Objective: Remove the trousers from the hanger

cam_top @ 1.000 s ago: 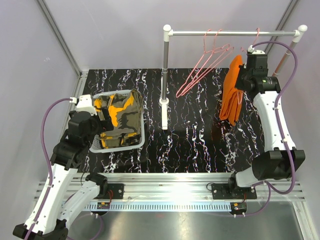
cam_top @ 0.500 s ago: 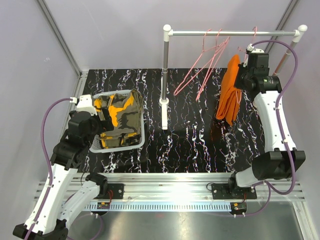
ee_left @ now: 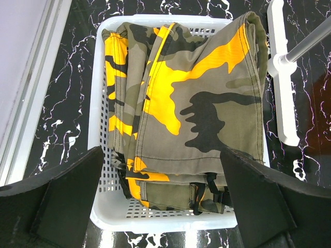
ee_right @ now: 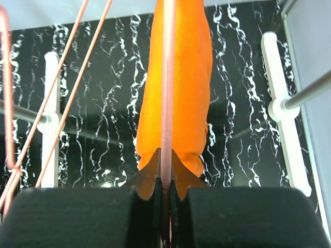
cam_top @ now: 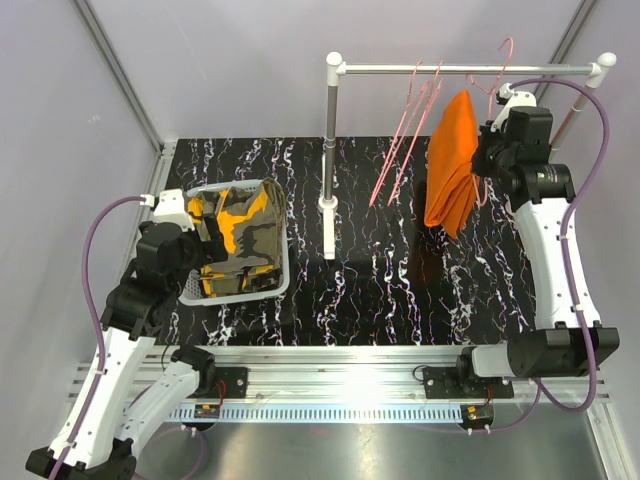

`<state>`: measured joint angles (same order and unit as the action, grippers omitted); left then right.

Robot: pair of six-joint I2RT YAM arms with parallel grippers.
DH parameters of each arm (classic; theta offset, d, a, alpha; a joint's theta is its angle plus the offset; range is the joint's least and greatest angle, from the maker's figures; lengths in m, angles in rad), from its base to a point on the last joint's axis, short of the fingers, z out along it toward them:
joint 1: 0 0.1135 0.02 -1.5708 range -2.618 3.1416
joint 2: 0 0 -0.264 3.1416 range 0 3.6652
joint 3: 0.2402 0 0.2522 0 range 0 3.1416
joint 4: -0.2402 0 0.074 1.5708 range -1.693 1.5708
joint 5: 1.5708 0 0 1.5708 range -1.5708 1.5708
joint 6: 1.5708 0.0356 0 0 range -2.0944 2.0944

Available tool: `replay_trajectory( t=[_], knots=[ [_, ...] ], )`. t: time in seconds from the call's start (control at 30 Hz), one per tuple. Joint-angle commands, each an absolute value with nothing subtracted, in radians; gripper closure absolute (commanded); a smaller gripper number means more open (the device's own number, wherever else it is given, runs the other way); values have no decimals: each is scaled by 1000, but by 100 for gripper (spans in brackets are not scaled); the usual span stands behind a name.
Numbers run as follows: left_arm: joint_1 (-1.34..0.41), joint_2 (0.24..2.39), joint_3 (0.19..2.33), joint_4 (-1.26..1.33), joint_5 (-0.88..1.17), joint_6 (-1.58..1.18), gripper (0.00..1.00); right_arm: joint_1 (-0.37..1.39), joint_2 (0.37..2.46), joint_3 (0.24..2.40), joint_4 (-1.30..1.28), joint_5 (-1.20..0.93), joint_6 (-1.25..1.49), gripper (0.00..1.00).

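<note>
The orange trousers (cam_top: 450, 165) hang folded over a pink hanger (cam_top: 497, 72), whose hook stands up above the rail (cam_top: 380, 67). My right gripper (cam_top: 483, 158) is shut on that hanger's wire (ee_right: 166, 103), right beside the orange cloth (ee_right: 178, 77). The camouflage trousers (cam_top: 240, 235) with yellow patches lie folded in a white basket (cam_top: 232, 187). My left gripper (cam_top: 212, 250) hovers open over the basket's left side, its fingers (ee_left: 62, 201) wide on either side of the camouflage trousers (ee_left: 196, 103) and touching nothing. Some black strap or cloth peeks out under the camouflage pile.
Two empty pink hangers (cam_top: 408, 130) hang tilted on the rail, left of the orange trousers. The rack's left post (cam_top: 330, 150) stands on a white foot mid-table, and its right post (cam_top: 575, 110) is behind my right arm. The basket rim (ee_left: 155, 219) lies well under my left fingers.
My right gripper has moved up with the hanger and orange trousers, and the hook has risen above the rail. The empty hangers swung. The left arm has not moved.
</note>
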<state>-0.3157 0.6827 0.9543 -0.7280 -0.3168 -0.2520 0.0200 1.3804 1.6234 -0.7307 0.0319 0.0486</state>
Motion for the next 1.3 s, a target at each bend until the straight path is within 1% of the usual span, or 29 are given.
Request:
replay_trajectory(
  t=[0.0,0.27,0.4,0.47,0.5,0.6,0.67,0.7,0.73,0.77,0.8,0.83,0.9,0.93,1.0,1.03,1.17,1.27],
  knots=[
    [-311,683,948,-676,-282,-250,1,18,1285,1683,-475,6,14,100],
    [-311,684,995,-649,-155,-255,1,20,1223,1707,-535,-66,44,100],
    [-313,706,1040,-615,-46,-296,1,20,1169,1710,-587,-90,60,100],
    [-318,722,1051,-559,-6,-340,1,20,1149,1704,-610,-98,63,100],
    [-325,732,1054,-534,50,-357,1,20,1134,1706,-633,-98,66,100],
    [-420,781,1081,-437,42,-393,1,20,1106,1712,-696,-109,77,100],
    [-584,820,1130,-379,-38,-370,1,20,1088,1709,-728,-118,98,100],
    [-654,857,1147,-344,-148,-315,1,20,1065,1709,-767,-138,115,100],
    [-795,876,1164,-322,-205,-284,1,18,1052,1709,-790,-149,126,100],
    [-852,891,1186,-296,-266,-253,1,20,1039,1712,-813,-159,133,100],
    [-900,923,1192,-229,-273,-198,1,20,1013,1713,-857,-190,135,100],
    [-979,937,1195,-194,-270,-175,1,20,999,1716,-882,-198,135,100],
    [-1046,991,1203,-93,-235,-106,1,18,954,1718,-938,-230,137,100],
    [-1104,1014,1207,-63,-218,-80,1,20,942,1720,-954,-233,143,100],
    [-1161,1057,1227,-16,-161,-8,1,18,899,1724,-998,-270,153,100],
    [-1208,1107,1235,30,-149,23,1,18,884,1729,-1011,-278,158,100],
    [-1304,1237,1302,75,-94,109,1,21,815,1750,-1054,-330,182,100],
    [-1368,1331,1368,87,-90,153,1,21,772,1732,-1046,-393,207,100]
  ],
)
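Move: The right hand already pinches the hanger with the orange trousers, which hang about 8 cm ahead of it, 3 cm to its left and 5 cm lower; the rack's rail lies some 6 cm ahead and 17 cm above, and the empty hangers about 16 cm left and 5 cm ahead. For the open left hand the trousers are roughly 50 cm right and 23 cm ahead at near its own height, with the basket 9 cm ahead, 4 cm right and 22 cm below. Keeping its pinch on the already unhooked hanger, the right hand draws it back away from the rack towards the base by about 23 cm, easing a little up and left while the wrist rolls its left side up and turns slightly counter-clockwise. Meanwhile the left hand leaves its place by the basket and sweeps some 38 cm right towards the orange trousers, rising and, after a late start, drawing back too, its wrist swinging about 70 degrees clockwise to point rightwards with the fingers wide open and still short of the cloth. ##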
